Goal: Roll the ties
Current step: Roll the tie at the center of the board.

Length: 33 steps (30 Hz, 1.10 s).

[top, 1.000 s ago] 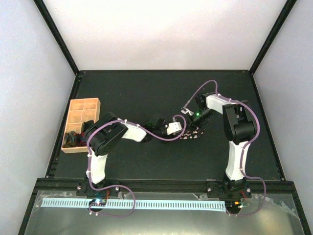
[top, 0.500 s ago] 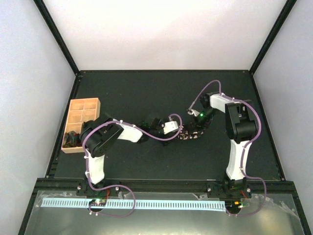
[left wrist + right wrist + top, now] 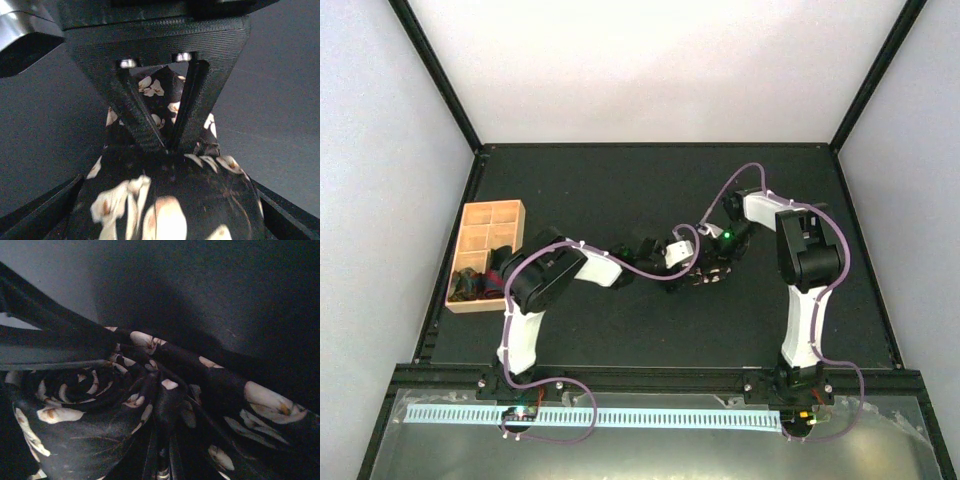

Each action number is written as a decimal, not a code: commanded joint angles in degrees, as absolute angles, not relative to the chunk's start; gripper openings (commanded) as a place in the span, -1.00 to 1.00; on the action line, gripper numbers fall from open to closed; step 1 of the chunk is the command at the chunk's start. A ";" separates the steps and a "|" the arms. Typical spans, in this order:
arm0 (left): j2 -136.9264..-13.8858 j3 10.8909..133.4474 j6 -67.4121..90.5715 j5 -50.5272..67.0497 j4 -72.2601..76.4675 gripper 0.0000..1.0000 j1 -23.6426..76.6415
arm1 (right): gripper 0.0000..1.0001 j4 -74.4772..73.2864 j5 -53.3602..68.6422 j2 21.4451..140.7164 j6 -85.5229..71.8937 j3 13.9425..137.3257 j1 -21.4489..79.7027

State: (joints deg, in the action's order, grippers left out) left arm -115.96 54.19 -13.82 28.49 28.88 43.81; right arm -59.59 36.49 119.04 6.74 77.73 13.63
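The tie (image 3: 708, 276), dark with pale flower speckles, lies partly rolled on the black table between both arms. In the left wrist view the roll (image 3: 170, 195) fills the space between my left gripper's (image 3: 167, 222) wide-open fingers (image 3: 45, 212). They stand on either side of the roll without squeezing it. My right gripper (image 3: 167, 146) comes in from the far side and is shut on the tie's fabric. In the right wrist view the spiral end of the roll (image 3: 82, 385) shows at left, and gathered fabric runs into my right gripper (image 3: 165, 460).
A tan wooden compartment tray (image 3: 478, 222) sits at the table's left edge, with dark rolled fabric (image 3: 470, 286) in its near compartments. Purple cables (image 3: 650, 275) loop along both arms. Black frame posts border the table.
My left gripper has opened wide; it drew back to the left, then came forward so its fingers straddle the roll. The right gripper stayed shut on the tie, shifting slightly.
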 commanded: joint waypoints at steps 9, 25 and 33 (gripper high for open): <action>-115.23 51.45 -18.50 22.70 23.86 0.06 44.21 | -0.85 -54.96 34.76 125.02 8.95 84.35 15.31; -116.16 51.77 -23.25 18.05 15.79 -0.07 44.39 | 0.06 -61.81 51.71 116.70 9.06 80.76 13.69; -116.16 51.77 -23.05 18.10 15.47 -0.06 44.38 | -0.13 -60.93 49.30 118.23 9.63 81.10 15.11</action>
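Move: The left hand's wide-open fingers straddle the rolled part of the tie, its middle about 1 cm to that hand's right, level fore and aft, and some 2 cm below. From the right hand, which still pinches the fold beside the roll, that roll lies about 4 cm left, level fore and aft, its middle about level in height. The loose tail lies about 3 cm to the right hand's right, 1 cm back and 1 cm below. The left hand sinks about 2 cm and draws roughly 2 cm left as its fingers close from wide open to about half and take hold of the rolled tie, the wrist turning some 10 degrees. The right hand, still pinching the fold, pushes about 2 cm left and forward towards the roll, then opens to about half, lets go of the fold, and rises about 4 cm while drawing back and on to the left, tilting some 15 degrees, until its open fingers are over the roll. ##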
